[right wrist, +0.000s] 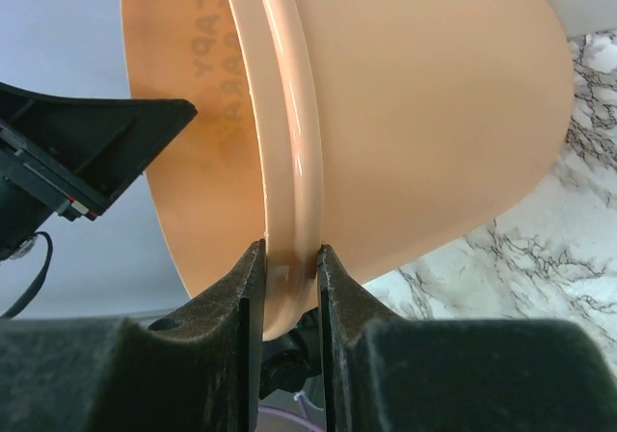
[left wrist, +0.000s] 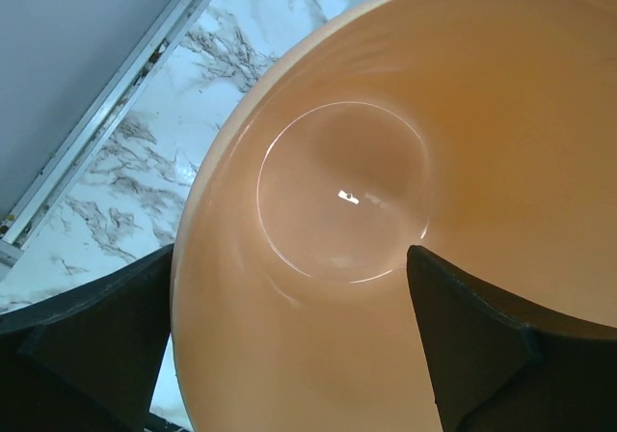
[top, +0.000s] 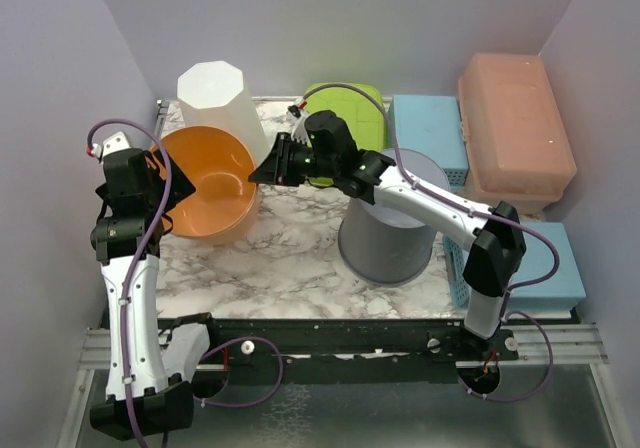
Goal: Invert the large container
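The large container is an orange bowl (top: 205, 183) held up over the left of the marble table, its mouth facing mostly up. My right gripper (top: 258, 176) is shut on the bowl's right rim (right wrist: 289, 162), both pads pressing the rolled edge at the gripper (right wrist: 289, 278). My left gripper (top: 165, 183) is open and straddles the opposite rim. In the left wrist view this gripper (left wrist: 289, 355) has one finger (left wrist: 87, 345) outside the bowl (left wrist: 337, 191) and the other finger (left wrist: 501, 345) inside, neither pressing it.
A white octagonal container (top: 222, 93) stands upside down right behind the bowl. A grey bucket (top: 392, 228) sits inverted under my right arm. Green (top: 350, 118), blue (top: 430, 133) and salmon (top: 515, 128) boxes line the back right; walls close in on both sides.
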Available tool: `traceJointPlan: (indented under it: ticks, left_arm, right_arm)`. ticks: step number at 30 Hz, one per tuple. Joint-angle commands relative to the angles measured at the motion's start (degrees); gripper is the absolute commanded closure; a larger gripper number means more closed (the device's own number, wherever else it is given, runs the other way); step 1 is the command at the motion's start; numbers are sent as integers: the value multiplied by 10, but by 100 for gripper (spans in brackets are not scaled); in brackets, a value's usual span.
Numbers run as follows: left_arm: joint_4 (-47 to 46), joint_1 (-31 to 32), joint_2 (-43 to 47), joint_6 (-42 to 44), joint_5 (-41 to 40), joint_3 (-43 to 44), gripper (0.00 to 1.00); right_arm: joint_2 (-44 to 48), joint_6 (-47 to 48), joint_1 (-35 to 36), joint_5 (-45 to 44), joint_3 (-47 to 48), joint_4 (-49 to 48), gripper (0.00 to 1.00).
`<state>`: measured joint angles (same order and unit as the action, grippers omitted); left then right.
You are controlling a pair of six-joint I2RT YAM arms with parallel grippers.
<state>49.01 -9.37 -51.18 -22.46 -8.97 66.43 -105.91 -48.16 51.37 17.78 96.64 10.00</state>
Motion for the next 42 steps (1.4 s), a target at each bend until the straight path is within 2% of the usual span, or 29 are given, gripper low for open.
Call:
traceJointPlan:
  ticks: [1,6,8,15,22,31,42]
  left_arm:
    - [20,10,-12,11,-8,59,1]
    - [60,82,-34,21,-92,176,1]
    - [59,93,-36,30,-108,201,1]
    - [62,109,-26,41,-86,150,1]
    - [73,110,-4,29,-116,136,1]
    - [71,113,-20,22,-145,181,1]
    - [68,113,-18,19,-156,183,1]
  right_arm:
    - [42,9,6,1,-6,-6,99]
    - [58,28,7,-34,-18,29,99]
    - [66,32,6,-41,-28,30,100]
    - [86,20,6,-33,-48,2,99]
    - [106,28,6,-57,-39,25,99]
    - [132,81,7,-134,-16,103,100]
    - [123,176,8,-205,75,204,99]
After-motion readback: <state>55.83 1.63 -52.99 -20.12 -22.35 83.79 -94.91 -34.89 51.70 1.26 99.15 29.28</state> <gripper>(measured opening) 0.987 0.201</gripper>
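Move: My right hand still pinches the large container's rim. The container's middle is about 11 cm to its left, 2 cm back and 9 cm below. The grey bin stands some 28 cm to the right and 6 cm back, the white container 9 cm left and 13 cm ahead, the green basin 18 cm right and 11 cm ahead. From my open left hand, straddling the opposite rim, the large container's middle is about 9 cm right and 9 cm below, level fore and aft. I lift my wide-open left hand straight up about 10 cm so the rim comes free from between its fingers, let it dip a few centimetres, then bring it up again. My right hand keeps its pinch and draws the container about 8 cm to the right, towards the grey bin, mostly in the later part and rising slightly at the end, while its fingers tip further down and swing clockwise, some 20 degrees in all. ##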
